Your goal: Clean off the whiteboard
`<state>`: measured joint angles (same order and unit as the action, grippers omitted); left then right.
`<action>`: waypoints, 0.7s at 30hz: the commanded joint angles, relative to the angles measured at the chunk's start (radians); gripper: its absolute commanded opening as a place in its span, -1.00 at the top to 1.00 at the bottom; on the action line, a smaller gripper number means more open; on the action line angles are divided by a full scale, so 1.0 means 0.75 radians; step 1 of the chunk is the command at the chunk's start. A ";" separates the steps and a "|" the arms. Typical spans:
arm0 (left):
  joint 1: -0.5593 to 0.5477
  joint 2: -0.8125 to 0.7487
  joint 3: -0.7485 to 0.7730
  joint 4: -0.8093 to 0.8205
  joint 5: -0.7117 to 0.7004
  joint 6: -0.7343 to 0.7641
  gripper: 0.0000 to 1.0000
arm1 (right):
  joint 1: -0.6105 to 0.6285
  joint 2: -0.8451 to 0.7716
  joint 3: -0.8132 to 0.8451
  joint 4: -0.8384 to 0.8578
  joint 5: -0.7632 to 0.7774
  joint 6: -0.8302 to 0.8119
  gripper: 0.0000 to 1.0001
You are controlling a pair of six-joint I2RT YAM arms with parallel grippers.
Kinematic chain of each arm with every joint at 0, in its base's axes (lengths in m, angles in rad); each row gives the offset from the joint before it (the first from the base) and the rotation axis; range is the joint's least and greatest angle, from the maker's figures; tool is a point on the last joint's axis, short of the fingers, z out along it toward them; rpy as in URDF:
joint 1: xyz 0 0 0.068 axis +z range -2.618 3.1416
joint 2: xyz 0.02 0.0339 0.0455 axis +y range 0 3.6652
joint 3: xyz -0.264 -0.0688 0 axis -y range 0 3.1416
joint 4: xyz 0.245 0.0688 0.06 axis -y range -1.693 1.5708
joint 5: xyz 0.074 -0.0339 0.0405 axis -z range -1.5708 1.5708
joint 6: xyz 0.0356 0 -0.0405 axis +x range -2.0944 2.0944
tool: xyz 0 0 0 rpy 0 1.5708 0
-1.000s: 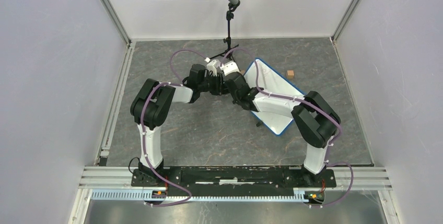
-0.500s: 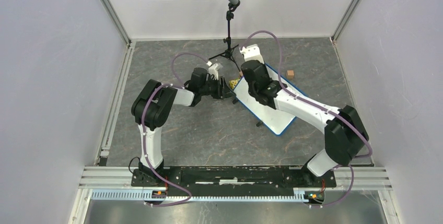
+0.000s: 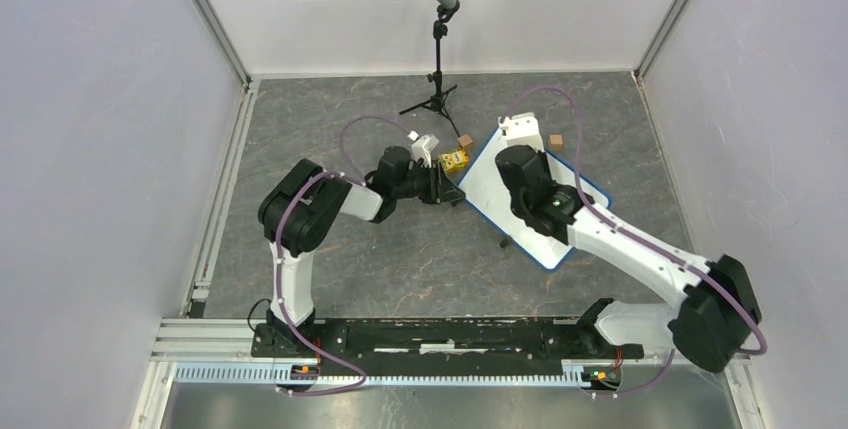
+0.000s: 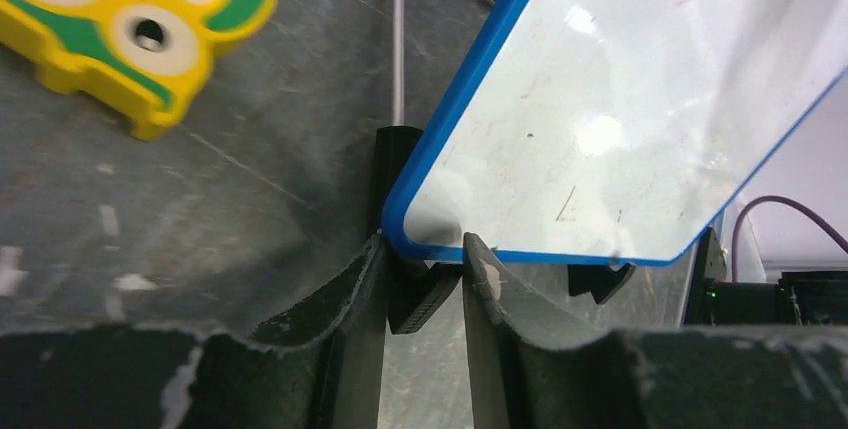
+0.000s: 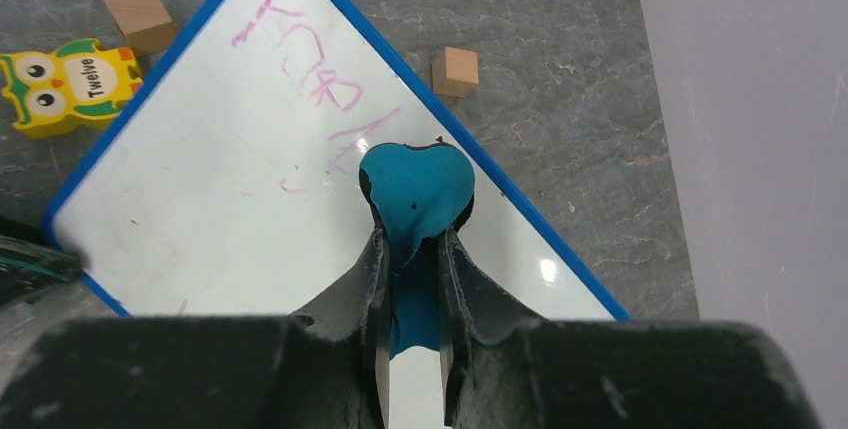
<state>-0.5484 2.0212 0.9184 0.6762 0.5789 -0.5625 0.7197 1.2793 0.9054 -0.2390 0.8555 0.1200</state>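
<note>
The whiteboard, blue-rimmed with rounded corners, lies slantwise right of centre. Pink scribbles cover its far corner, and the rest of its face is nearly clean. My right gripper hangs over the middle of the board, shut on a teal-blue eraser whose tip sits just below the scribbles. My left gripper is at the board's left corner. Its jaws are part open around the blue rim and a black foot beneath it.
A yellow owl toy lies just left of the board's far corner. One wooden cube sits beside the owl and another beyond the board's right edge. A microphone stand stands behind, with a tripod leg reaching toward the left gripper.
The right arm swung from the middle out to the right and now stretches over the board. The left gripper shifted right to the board's corner, staying part open.
</note>
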 commanded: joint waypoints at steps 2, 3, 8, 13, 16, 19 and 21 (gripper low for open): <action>-0.146 -0.064 -0.133 0.300 -0.082 -0.210 0.27 | -0.004 -0.190 -0.082 -0.011 -0.064 0.086 0.67; -0.155 -0.070 -0.174 0.343 -0.115 -0.235 0.27 | -0.003 -0.208 -0.093 -0.019 -0.073 0.088 0.67; -0.093 -0.193 -0.351 0.367 -0.260 -0.263 0.12 | -0.002 -0.290 -0.133 -0.048 -0.084 0.062 0.67; -0.077 -0.386 -0.357 0.210 -0.306 -0.167 -0.38 | -0.002 -0.321 -0.176 -0.036 -0.102 0.029 0.65; -0.063 -0.373 -0.184 0.019 -0.153 -0.026 -0.56 | -0.002 -0.310 -0.180 -0.031 -0.112 0.007 0.65; -0.058 -0.267 0.027 -0.142 0.097 0.113 -0.60 | -0.002 -0.306 -0.181 -0.015 -0.138 -0.003 0.65; -0.055 -0.186 0.164 -0.252 0.174 0.186 -0.60 | -0.003 -0.302 -0.178 -0.002 -0.153 -0.012 0.65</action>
<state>-0.5945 1.7985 0.8661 0.6617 0.5194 -0.6014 0.7197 1.0546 0.7715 -0.2787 0.7662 0.1310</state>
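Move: My left fingertips are at the whiteboard's left corner, which is only about 1 cm ahead and 1 cm to the right, level with them. The yellow owl lies about 7 cm ahead of that hand, 1 cm left, 2 cm lower. My right hand grips the teal eraser above the board. From it, the remaining pink marks are roughly 10 cm ahead, 6 cm left and 12 cm below, and the right wooden block some 12 cm ahead, 2 cm right, 16 cm below. With my left fingers at the whiteboard's left corner, I keep pushing it back towards me and a little right, the hand going back about 5 cm. Then I swing briefly left, open the fingers wide and lift clear, some 8 cm up and a few forward. My right hand keeps the eraser in the air and eases back 3 to 4 cm, slightly right. ##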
